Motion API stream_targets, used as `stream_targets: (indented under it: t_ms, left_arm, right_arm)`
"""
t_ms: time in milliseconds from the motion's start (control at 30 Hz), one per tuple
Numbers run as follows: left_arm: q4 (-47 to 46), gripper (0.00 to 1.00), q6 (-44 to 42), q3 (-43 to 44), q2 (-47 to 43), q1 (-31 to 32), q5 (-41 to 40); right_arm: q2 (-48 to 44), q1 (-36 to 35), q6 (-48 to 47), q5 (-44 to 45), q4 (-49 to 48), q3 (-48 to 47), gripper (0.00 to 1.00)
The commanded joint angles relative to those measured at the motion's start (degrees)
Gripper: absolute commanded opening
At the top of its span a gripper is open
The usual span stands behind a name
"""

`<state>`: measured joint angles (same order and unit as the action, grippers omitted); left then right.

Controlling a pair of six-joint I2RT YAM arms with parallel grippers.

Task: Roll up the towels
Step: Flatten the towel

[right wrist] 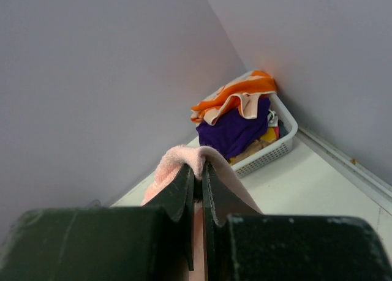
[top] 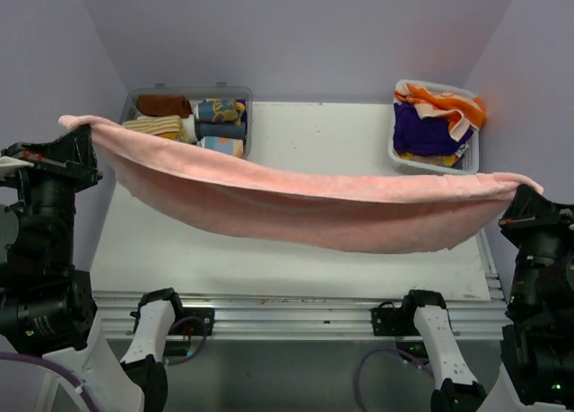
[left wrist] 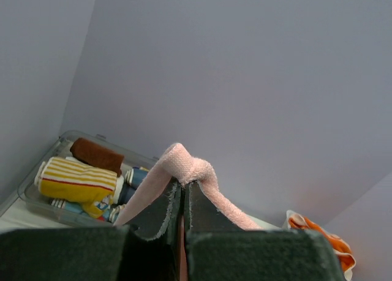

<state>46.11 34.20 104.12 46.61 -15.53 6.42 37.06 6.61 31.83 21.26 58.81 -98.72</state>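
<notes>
A pink towel point(top: 296, 206) hangs stretched across the table, sagging in the middle above the surface. My left gripper point(top: 79, 129) is shut on its left corner, the pink towel point(left wrist: 184, 164) bunched over the fingertips of that gripper point(left wrist: 182, 186). My right gripper point(top: 525, 189) is shut on the right corner, where the pink towel point(right wrist: 184, 158) folds over the tips of that gripper point(right wrist: 198, 169). More towels, orange-and-cream point(top: 444, 102) and purple point(top: 426, 129), lie piled in a white basket point(top: 399, 159) at the back right.
A clear bin point(top: 247, 98) at the back left holds rolled towels, among them a striped yellow one point(top: 161, 125) and a brown one point(top: 163, 104). The white table point(top: 269, 259) shows below the hanging towel. Lilac walls close in on three sides.
</notes>
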Motion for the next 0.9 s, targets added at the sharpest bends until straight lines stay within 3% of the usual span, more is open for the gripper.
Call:
stream_targets:
  t_ms: [0,200,300,433,633,867]
  left_arm:
    - [2.1,0.00,-1.9,-1.1,-0.5,0.8,-4.4]
    - [-3.1,0.00,-1.5,-17.3,-2.0,0.9,-1.2]
    - [-8.3,0.00,0.3,-30.6,-2.1,1.0,-0.2]
    - [-15.8,0.00,1.7,-47.9,2.6,1.0,-0.3]
    - [-22.8,0.00,2.2,-55.1,15.8,0.9,0.6]
    - [-24.5,0.00,2.1,-52.1,26.6,1.0,-0.5]
  right_arm:
    - [-0.1,-0.5,-1.4,2.8,1.7,-0.6,0.00]
    - [-0.3,-0.5,-1.4,1.9,-0.1,7.3,0.00]
    - [-0.4,-0.5,-1.3,1.0,-3.1,15.7,0.00]
    - [2.8,-0.5,0.0,-2.0,-11.7,34.1,0.00]
    - [18.5,-0.6,3.5,-6.0,-27.3,48.1,0.00]
    - [34.5,-0.8,5.6,-6.8,-35.4,45.8,0.00]
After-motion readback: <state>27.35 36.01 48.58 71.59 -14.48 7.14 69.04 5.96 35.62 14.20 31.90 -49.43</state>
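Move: The landing spot for the left corner of the held towel, on bare table, lies about 15 cm ahead of the left gripper, 3 cm to its left and 50 cm below; the bin of rolled towels is centred some 33 cm ahead, 3 cm left and 45 cm down. From the right gripper its landing spot is roughly 19 cm ahead, straight on and 43 cm down, with the white basket about 38 cm ahead, 7 cm right and 38 cm down. Swing both grippers down fast together, the left about 45 cm and the right slightly less, carrying them forward 15 to 19 cm as well, towards the table just short of the bin and basket. Tip the fingers down some 50 to 60 degrees on the way, easing off near the bottom, and keep both far corners of the towel pinched. ##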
